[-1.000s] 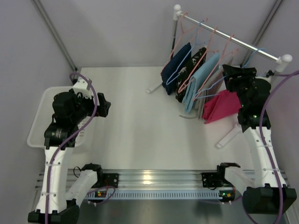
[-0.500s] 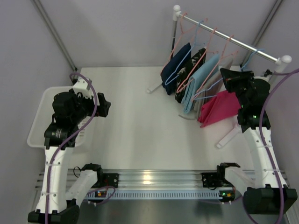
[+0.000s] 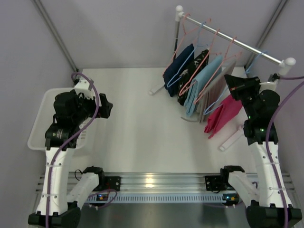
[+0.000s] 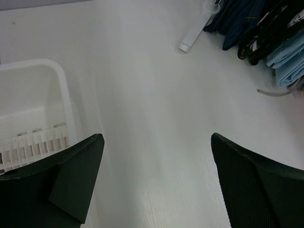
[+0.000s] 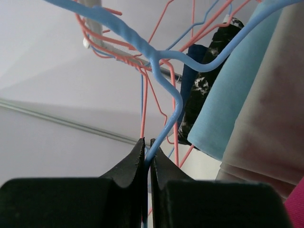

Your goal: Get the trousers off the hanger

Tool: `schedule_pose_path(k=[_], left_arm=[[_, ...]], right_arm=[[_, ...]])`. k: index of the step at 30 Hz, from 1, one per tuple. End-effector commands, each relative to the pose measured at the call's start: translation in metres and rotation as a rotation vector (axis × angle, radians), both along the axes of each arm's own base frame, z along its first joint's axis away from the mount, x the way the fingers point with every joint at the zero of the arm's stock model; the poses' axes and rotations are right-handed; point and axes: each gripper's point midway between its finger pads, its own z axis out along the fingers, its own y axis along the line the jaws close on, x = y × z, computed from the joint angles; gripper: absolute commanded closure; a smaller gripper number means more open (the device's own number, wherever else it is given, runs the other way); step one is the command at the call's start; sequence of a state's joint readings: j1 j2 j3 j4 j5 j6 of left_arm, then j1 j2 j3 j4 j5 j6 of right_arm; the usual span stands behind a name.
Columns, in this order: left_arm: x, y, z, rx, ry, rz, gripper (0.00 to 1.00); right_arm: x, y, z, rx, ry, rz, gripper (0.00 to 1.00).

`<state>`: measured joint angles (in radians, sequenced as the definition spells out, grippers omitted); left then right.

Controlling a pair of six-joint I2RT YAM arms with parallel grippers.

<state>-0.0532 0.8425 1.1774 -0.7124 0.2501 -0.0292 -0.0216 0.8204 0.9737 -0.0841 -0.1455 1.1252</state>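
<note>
The light-blue wire hanger [image 5: 167,118] hangs by the right end of the clothes rail [image 3: 247,46], and its hook [image 3: 255,58] shows near the rail in the top view. The magenta trousers [image 3: 221,116] hang from it, and a corner of them [image 5: 297,209] shows in the right wrist view. My right gripper [image 3: 236,84] is shut on the hanger's wire just below the twisted neck [image 5: 147,145]. My left gripper [image 3: 105,107] is open and empty above the table on the left [image 4: 157,137].
Navy [image 3: 176,66], black patterned [image 3: 192,76], light-blue [image 3: 202,83] and grey-beige [image 3: 216,88] garments hang on salmon-pink and light-blue hangers left of the trousers. The white rack feet [image 3: 231,138] rest on the table. A white basket [image 3: 38,121] sits at the left edge.
My right gripper has shifted toward the near side with the hanger. The magenta trousers have swung and now hang narrower. The left arm has not moved.
</note>
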Motion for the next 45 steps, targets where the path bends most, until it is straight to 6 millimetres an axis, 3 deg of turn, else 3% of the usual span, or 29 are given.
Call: schedule_pose_path(k=[1, 5, 10, 14, 20, 25, 26, 40, 45], left_arm=[[0.0, -0.002, 0.023, -0.018, -0.058, -0.007, 0.01], [0.0, -0.001, 0.024, -0.016, -0.058, -0.004, 0.01], [-0.003, -0.001, 0.026, -0.007, -0.064, -0.007, 0.01], [-0.005, -0.002, 0.027, -0.017, -0.063, -0.009, 0.01], [-0.006, -0.008, 0.026, -0.046, -0.056, -0.034, 0.01], [-0.006, -0.011, 0.029, -0.049, -0.056, -0.051, 0.01], [-0.006, -0.011, 0.03, -0.049, -0.058, -0.051, 0.01], [-0.021, -0.011, 0.026, -0.05, -0.052, -0.059, 0.01], [-0.024, -0.011, 0.023, -0.053, -0.046, -0.057, 0.01]], right_arm=[[-0.031, 0.012, 0.089, -0.171, -0.373, 0.036, 1.0], [-0.027, 0.013, 0.105, -0.228, -0.434, 0.032, 1.0], [-0.028, 0.022, 0.111, -0.28, -0.472, 0.082, 1.0], [-0.044, 0.03, 0.119, -0.326, -0.503, 0.122, 1.0], [-0.084, 0.041, 0.124, -0.391, -0.534, 0.179, 1.0], [-0.121, 0.044, 0.119, -0.427, -0.537, 0.198, 1.0], [-0.119, 0.045, 0.111, -0.425, -0.502, 0.215, 1.0], [-0.207, 0.076, 0.06, -0.479, -0.409, 0.468, 1.0], [-0.24, 0.081, 0.052, -0.505, -0.411, 0.507, 1.0]])
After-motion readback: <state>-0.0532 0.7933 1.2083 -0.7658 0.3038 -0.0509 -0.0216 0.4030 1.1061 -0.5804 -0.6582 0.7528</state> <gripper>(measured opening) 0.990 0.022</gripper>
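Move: The right gripper already pinches one shoulder of the blue hanger carrying the pink trousers. Their middle hangs some 14 cm below this hand, about 4 cm back and 3 cm right. The hanger's hook on the rail is roughly 7 cm ahead, 9 cm right and 12 cm up. The beige trousers hang about 3 cm ahead and 4 cm left, 14 cm down. From the left hand the pink trousers lie about 55 cm right, 1 cm ahead and 6 cm lower. Keep the right fingers shut on the blue hanger and lift it off the rail: ease left, rise about 5 cm while drawing back towards the robot, then sink nearly as much as you go on pulling, ending some 19 cm back and 7 cm left. Turn the wrist about 25 degrees counter-clockwise on the way and roll its left side down by a similar amount. ##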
